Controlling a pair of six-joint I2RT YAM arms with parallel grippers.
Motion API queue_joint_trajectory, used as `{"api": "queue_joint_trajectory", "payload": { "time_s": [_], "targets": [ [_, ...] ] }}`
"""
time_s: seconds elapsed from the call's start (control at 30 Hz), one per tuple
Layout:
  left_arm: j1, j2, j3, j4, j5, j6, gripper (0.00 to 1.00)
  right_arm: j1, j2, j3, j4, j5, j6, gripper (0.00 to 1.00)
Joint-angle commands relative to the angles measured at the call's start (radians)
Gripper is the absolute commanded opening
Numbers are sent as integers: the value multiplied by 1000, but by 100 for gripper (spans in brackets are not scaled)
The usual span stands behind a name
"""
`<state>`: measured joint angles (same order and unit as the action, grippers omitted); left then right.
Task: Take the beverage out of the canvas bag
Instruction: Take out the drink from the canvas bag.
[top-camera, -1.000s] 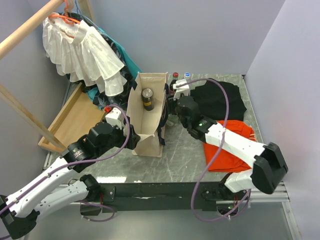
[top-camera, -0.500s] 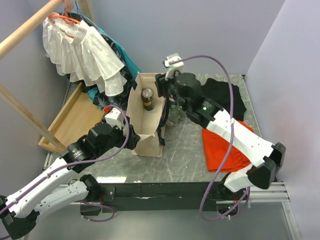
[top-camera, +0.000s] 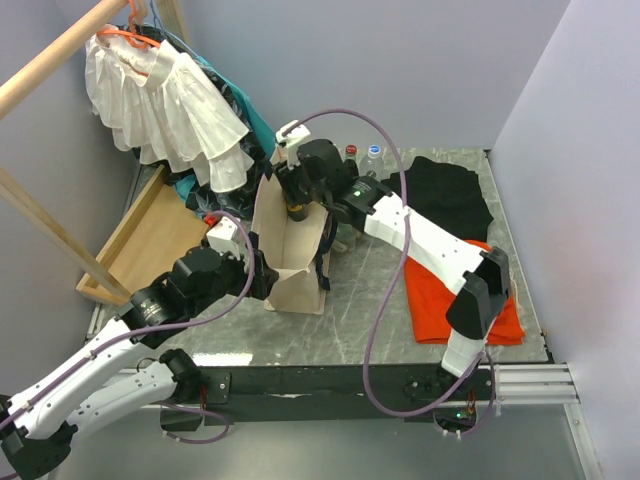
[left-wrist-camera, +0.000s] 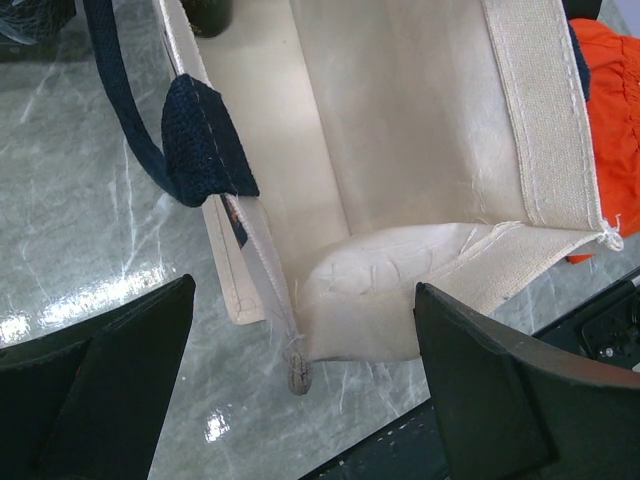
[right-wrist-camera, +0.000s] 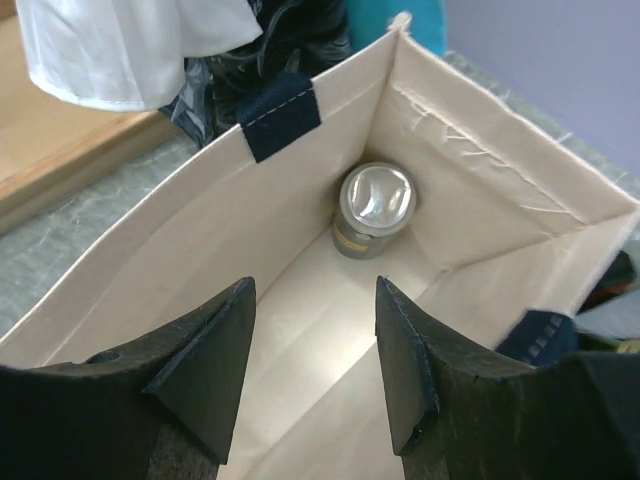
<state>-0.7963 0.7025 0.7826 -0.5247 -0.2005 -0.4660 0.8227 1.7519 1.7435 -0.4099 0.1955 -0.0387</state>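
Note:
The cream canvas bag (top-camera: 293, 262) stands open-topped on the table, its navy handles (left-wrist-camera: 203, 140) hanging at the sides. The beverage (right-wrist-camera: 375, 203), a can with a silver lid, stands upright at the bag's far end, on the bottom. My right gripper (right-wrist-camera: 315, 287) hangs open above the bag's mouth, looking down at the can, with nothing between its fingers. In the top view the right gripper (top-camera: 296, 193) covers the can. My left gripper (left-wrist-camera: 303, 292) is open at the bag's near left corner (left-wrist-camera: 296, 365), its fingers either side of the bag's near end without touching it.
A white ruffled garment (top-camera: 165, 105) hangs on a wooden rail at the back left, above a wooden tray (top-camera: 148, 243). Two bottles (top-camera: 372, 160) stand to the right of the bag's far end. Black cloth (top-camera: 447, 195) and orange cloth (top-camera: 452, 300) lie to the right.
My right arm has swung up from the bag's right side and leftward to above its open top. The left arm and the bag have stayed put.

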Motion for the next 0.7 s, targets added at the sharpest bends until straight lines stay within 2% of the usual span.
{"api": "queue_joint_trajectory", "payload": {
  "time_s": [0.0,0.1,0.17,0.4,0.53,0.6,0.67],
  "targets": [
    [-7,3,14,-17,-5,-3,96,7,50,63,3,-14,-1,58],
    [-7,3,14,-20,-8,-6,96,6,90,74,19,-14,10,58],
    [-9,-1,14,-20,-11,-8,96,9,113,91,14,-5,14,63],
    [-9,0,12,-20,-13,-10,96,-11,242,237,-59,-8,37,67],
    [-11,-1,14,-23,-16,-10,96,-39,271,264,-76,-24,85,78],
    [-11,-5,12,-20,-16,-10,96,-54,270,257,-72,-27,94,80],
    [-11,-3,12,-18,-16,-10,96,-68,271,255,-73,-48,108,95]
  ]
}}
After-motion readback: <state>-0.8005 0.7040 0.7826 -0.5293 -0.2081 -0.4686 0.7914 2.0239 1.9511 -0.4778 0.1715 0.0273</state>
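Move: Inside the canvas bag, near its far end, the last can stands about 13 cm ahead of the right hand, 3 cm to its left and some 18 cm below it. The bag's middle is only 2 cm ahead and 1 cm left, about 10 cm down; outside it, the red-capped bottle stands roughly 19 cm ahead and 12 cm right, 13 cm below. From the left hand the can is about 28 cm ahead, 5 cm right and 11 cm lower. Sinking about 6.5 cm over the open canvas bag, the right hand also reaches some 4 cm forward and 3 cm left, closing in on the can at the far end. Its fingers tip down a little further, under 10 degrees, and, already part open, spread wider as the descent slows; they don't yet reach the can. ##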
